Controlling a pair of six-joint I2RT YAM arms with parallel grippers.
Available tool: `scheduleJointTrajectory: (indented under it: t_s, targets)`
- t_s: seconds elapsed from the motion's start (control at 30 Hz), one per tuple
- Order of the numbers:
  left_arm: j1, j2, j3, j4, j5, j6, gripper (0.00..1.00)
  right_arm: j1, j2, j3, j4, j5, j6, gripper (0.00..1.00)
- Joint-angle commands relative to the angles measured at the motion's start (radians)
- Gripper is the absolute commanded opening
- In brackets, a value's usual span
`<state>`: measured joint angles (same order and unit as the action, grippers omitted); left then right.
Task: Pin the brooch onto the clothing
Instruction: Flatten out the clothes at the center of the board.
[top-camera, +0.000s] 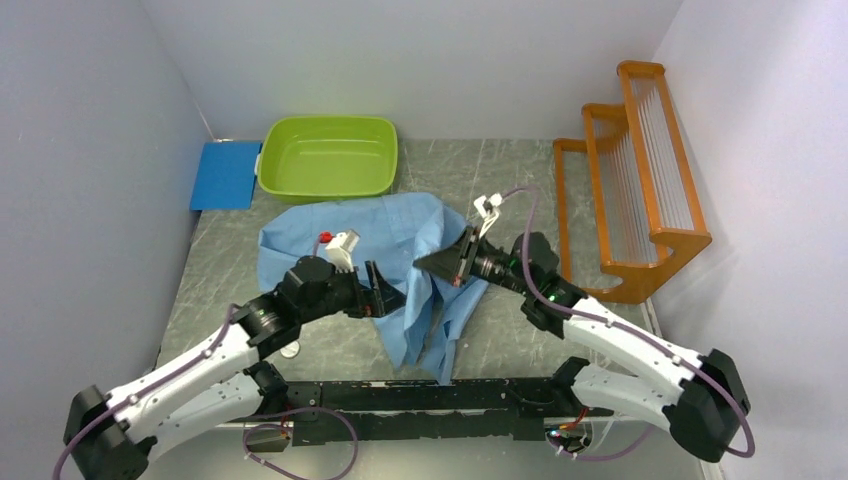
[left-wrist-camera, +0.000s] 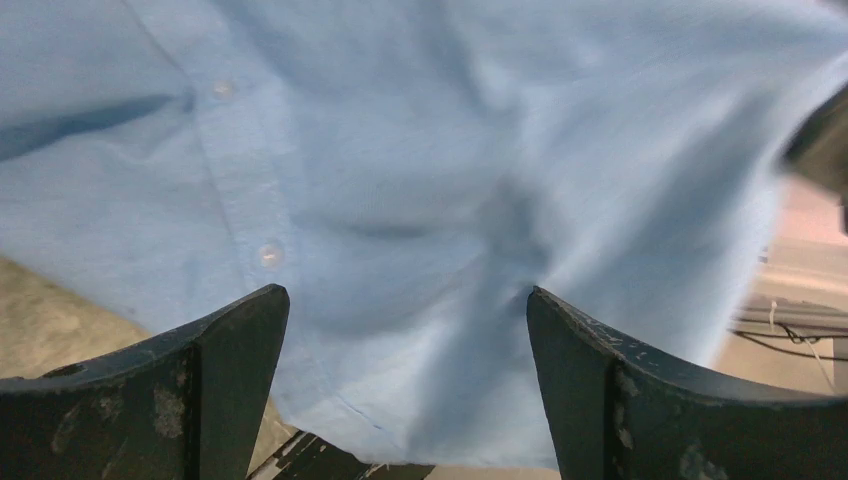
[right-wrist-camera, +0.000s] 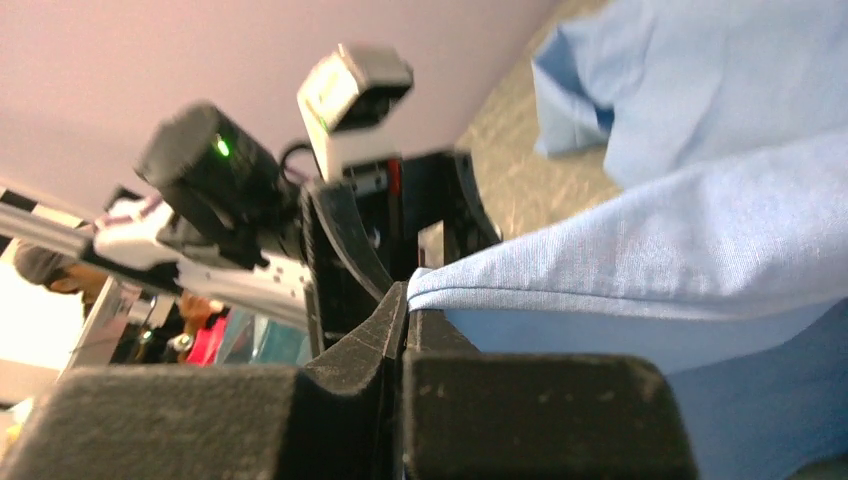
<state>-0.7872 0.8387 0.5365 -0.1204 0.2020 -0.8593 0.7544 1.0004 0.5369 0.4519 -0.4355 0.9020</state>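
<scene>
The light blue shirt (top-camera: 345, 235) lies crumpled mid-table, one part drooping toward the front edge. My right gripper (top-camera: 420, 263) is shut on a raised fold of the shirt (right-wrist-camera: 640, 250), with the cloth edge pinched at its fingertips (right-wrist-camera: 408, 300). My left gripper (top-camera: 393, 296) is open just left of that fold. In the left wrist view its fingers (left-wrist-camera: 225, 340) frame the hanging cloth (left-wrist-camera: 400, 150) and the button placket (left-wrist-camera: 268, 254) without closing on it. A small round silvery thing (top-camera: 290, 350), possibly the brooch, lies on the table by the left arm.
A green tub (top-camera: 328, 185) stands behind the shirt, with a blue pad (top-camera: 225, 175) to its left. An orange wooden rack (top-camera: 630, 200) stands along the right wall. Walls close in on both sides.
</scene>
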Motion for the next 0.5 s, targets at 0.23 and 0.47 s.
scheduleJointTrajectory:
  t_s: [0.23,0.47]
  targets:
    - [-0.003,-0.208,-0.027,-0.215,-0.2,-0.036,0.94,0.0,0.008,0.454,-0.339,0.175,-0.253,0.0]
    - [-0.003,-0.18,-0.054,-0.2,-0.183,-0.025,0.93,0.002,0.055,0.547,-0.333,0.281,-0.273,0.0]
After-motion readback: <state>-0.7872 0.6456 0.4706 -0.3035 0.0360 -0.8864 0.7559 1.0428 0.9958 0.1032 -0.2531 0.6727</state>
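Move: Some 15 cm below the empty left hand, the clothing's spread part has its middle about 17 cm ahead and 4 cm to the left; its hanging tails are about level ahead, 8 cm to the right and 12 cm lower. The green basin lies about 38 cm ahead and 12 cm left of that hand, a white disc 4 cm back and 20 cm left. From the right hand, the spread part is about 15 cm ahead, 11 cm left and 24 cm down. Hoisting the pinched edge of the clothing, the right hand climbs about 12 cm and eases nearly 5 cm forward, turning its pointing fingers up some 15 degrees and a little clockwise; its grip stays shut. The left hand, still wide open, backs off about 4 cm to its left, away from the hanging tails, rising slightly before dipping to finish 2 cm lower, beside the near hem. ##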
